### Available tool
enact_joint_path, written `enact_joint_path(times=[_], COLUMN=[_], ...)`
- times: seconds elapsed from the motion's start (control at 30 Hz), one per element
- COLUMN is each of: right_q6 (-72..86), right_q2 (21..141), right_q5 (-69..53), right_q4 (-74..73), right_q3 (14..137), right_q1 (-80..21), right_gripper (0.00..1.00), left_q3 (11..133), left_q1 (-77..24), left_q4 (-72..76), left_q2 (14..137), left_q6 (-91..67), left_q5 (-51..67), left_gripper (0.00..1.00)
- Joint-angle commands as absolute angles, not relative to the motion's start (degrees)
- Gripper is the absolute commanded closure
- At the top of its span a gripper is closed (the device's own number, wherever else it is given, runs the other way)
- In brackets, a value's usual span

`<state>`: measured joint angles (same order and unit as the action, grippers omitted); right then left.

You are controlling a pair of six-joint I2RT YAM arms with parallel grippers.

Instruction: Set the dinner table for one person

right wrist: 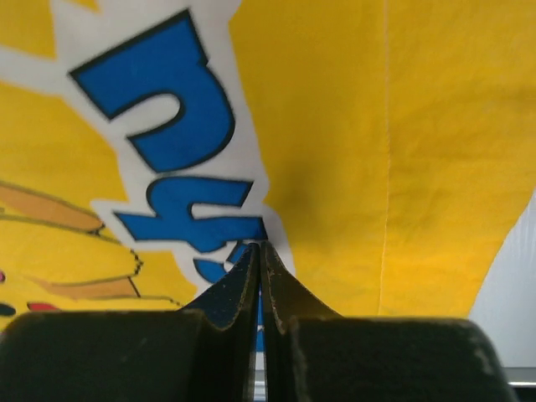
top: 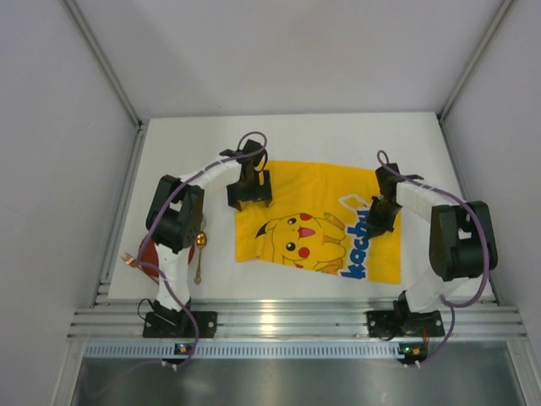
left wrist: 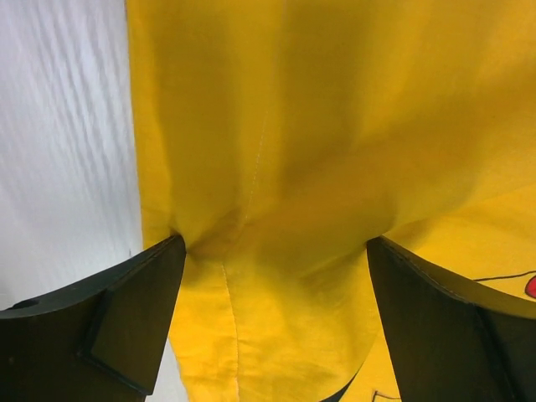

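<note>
The white dinner table [top: 338, 135] carries a yellow cartoon-printed cloth mat [top: 321, 216] at its middle. My left gripper [top: 249, 196] is at the mat's left edge. In the left wrist view it [left wrist: 275, 243] is open, its fingers [left wrist: 142, 310] pressed onto the mat [left wrist: 293, 126], and the cloth is puckered between them. My right gripper [top: 376, 222] is over the mat's right part by the blue lettering. In the right wrist view it [right wrist: 260, 244] is shut, tips down on the mat [right wrist: 419, 167]; nothing shows between the jaws.
A gold spoon [top: 199, 254] and a copper fork [top: 128, 260] lie at the table's left. A reddish-brown plate [top: 145, 250] is mostly hidden under the left arm. A silver rail [top: 296, 321] runs along the near edge. White walls stand on both sides.
</note>
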<state>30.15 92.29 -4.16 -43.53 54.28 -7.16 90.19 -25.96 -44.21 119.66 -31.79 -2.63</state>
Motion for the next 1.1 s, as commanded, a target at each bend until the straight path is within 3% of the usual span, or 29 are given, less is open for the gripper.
enact_joint_path(times=[0.0, 0.13, 0.37, 0.73, 0.8, 0.83, 0.9, 0.93, 1.0, 1.07], right_q6=[28.04, 27.25, 26.45, 27.24, 27.25, 26.99, 26.63, 26.8, 26.98, 27.77], right_q2=[96.58, 100.71, 103.71, 87.99, 85.53, 82.73, 77.64, 75.69, 70.26, 66.9], right_q5=[-0.18, 2.99, 5.1, 0.36, 0.35, -1.82, -2.9, -3.51, -4.04, -4.83], right_q4=[-43.95, -44.21, -44.21, -46.66, -48.42, -48.86, -50.18, -50.53, -51.5, -52.2], right_q3=[58.53, 61.17, 62.76, 63.36, 64.33, 65.21, 65.74, 65.83, 65.48, 63.9], right_q1=[-6.24, -5.36, -4.83, -4.92, -5.01, -5.01, -5.18, -5.71, -6.32, -7.2], right_gripper=[1.0, 1.0, 1.0, 0.97, 0.89, 0.66, 0.32, 0.1, 0.0, 0.0], left_q3=[81.4, 76.56, 80.5, 97.2, 99.05, 99.14, 97.74, 95.73, 92.57, 87.2], left_q1=[-25.75, -25.75, -25.66, -25.66, -25.49, -24.88, -23.39, -20.94, -17.42, -10.84], left_q4=[-43.07, -41.66, -45.26, -55.54, -57.39, -57.57, -57.48, -57.39, -55.74, -54.32], left_q2=[115.32, 111.98, 111.01, 110.14, 108.73, 106.55, 104.08, 101.54, 98.8, 95.37], left_q6=[-33.66, -32.96, -30.68, -29.18, -29.96, -30.32, -31.46, -31.99, -32.52, -32.43], left_q5=[-2.2, -2.11, -5.44, -10.9, -11.86, -12.13, -12.74, -13.09, -12.92, -11.52], left_gripper=[0.05, 0.05, 0.02, 0.02, 0.01, 0.01, 0.01, 0.01, 0.02, 0.02])
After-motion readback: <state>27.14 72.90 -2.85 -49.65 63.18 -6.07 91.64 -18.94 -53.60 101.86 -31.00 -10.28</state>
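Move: The yellow cloth is already under both hands, just below the fingertips: its middle lies some 19 cm right of the left hand and 7 cm back, and some 19 cm left of the right hand and 2 cm ahead. Its near-left corner is about 18 cm back and 4 cm left of the left hand, the spoon 14 cm back and 15 cm left. From the right hand, the blue lettering is 4 cm back and 4 cm left, the near-right corner 15 cm back and 5 cm right. Back about 4.5 cm and a little left goes the left hand, its wide-open fingertips dragging the cloth's left side, while the right hand's shut tips press down beside the lettering and slide it forward and right some 3 cm. Both pause, then lift clear over 10 cm: the left heads forward and left off the cloth, the right opens wide, its fingers tilting forward. ##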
